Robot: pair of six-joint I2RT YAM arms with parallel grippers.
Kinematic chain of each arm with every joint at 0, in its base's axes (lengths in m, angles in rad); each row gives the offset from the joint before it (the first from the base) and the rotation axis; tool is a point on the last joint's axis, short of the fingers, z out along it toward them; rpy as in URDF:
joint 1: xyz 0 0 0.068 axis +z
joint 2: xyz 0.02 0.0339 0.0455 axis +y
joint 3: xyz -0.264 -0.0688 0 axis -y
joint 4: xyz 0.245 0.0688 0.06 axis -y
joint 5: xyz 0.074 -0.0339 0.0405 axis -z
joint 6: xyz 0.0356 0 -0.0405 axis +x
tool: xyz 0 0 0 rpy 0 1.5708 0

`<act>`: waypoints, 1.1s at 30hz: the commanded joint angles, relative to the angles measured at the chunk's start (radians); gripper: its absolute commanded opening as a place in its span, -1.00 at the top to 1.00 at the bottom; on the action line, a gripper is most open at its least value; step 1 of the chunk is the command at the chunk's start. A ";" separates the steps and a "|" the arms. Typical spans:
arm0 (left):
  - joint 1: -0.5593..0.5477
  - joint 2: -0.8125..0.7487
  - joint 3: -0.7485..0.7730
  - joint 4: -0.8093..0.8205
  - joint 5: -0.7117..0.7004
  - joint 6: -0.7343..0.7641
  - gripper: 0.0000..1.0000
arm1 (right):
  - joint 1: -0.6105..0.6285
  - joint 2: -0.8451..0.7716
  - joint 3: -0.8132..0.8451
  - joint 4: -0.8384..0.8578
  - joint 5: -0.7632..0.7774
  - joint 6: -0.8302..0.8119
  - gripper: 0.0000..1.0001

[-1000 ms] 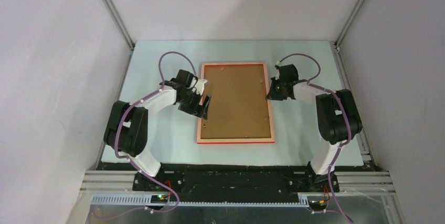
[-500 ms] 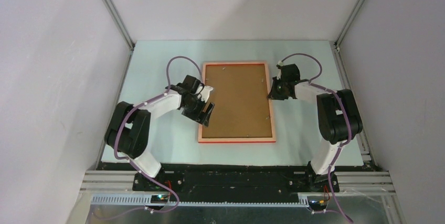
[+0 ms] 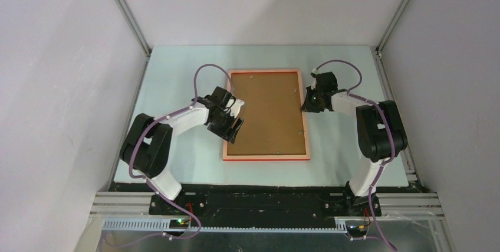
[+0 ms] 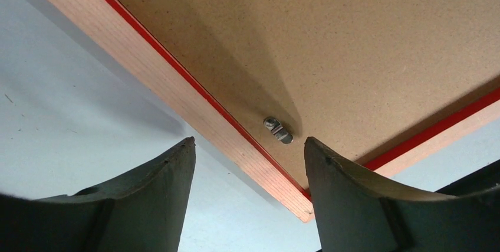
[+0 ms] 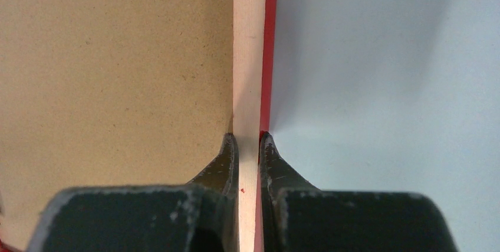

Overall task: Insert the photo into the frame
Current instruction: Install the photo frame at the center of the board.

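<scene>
The frame [image 3: 265,156] lies face down on the pale table, its pale wood back rails around a plain brown backing board [image 3: 268,113]. The photo is hidden. My left gripper [image 3: 234,128] hovers open over the frame's left rail near its near-left corner. In the left wrist view its jaws [image 4: 248,141] straddle the rail [image 4: 147,66] beside a small metal turn clip [image 4: 278,130]. My right gripper [image 3: 308,105] is shut on the frame's right rail. The right wrist view shows its fingers [image 5: 247,137] pinching the wood and red edge [image 5: 247,45].
Pale table surface [image 3: 177,81] surrounds the frame on all sides. Aluminium posts stand at the back corners [image 3: 144,48], with grey walls on both sides. The black base rail [image 3: 265,199] runs along the near edge.
My left gripper has moved slightly nearer along the frame's left rail, its jaws narrowing somewhat. The right gripper keeps its hold.
</scene>
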 commanded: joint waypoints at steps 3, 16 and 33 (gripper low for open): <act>-0.012 0.016 0.037 0.021 -0.048 0.003 -0.42 | -0.005 -0.017 0.016 0.085 -0.065 0.011 1.00; -0.015 0.002 0.033 0.028 -0.069 0.019 -0.17 | -0.006 -0.008 0.016 0.086 -0.078 0.008 1.00; -0.014 -0.036 0.016 0.029 -0.086 0.045 0.15 | -0.005 -0.001 0.016 0.087 -0.092 0.009 1.00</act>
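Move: The left hand straddles the frame's left rail, which runs about 1 cm left of the hand point and 2 cm below. The metal clip on the brown board lies just inside the rail, about 2 cm right, 1 cm back and 2 cm below; the near-left corner is some 6 cm back and 1 cm left. The clip is about 31 cm left and 14 cm back of the right hand, which already grips the right rail. Nearly in place, the left fingers close by about a third, the inner tip pushing the clip's tail towards the rail. ##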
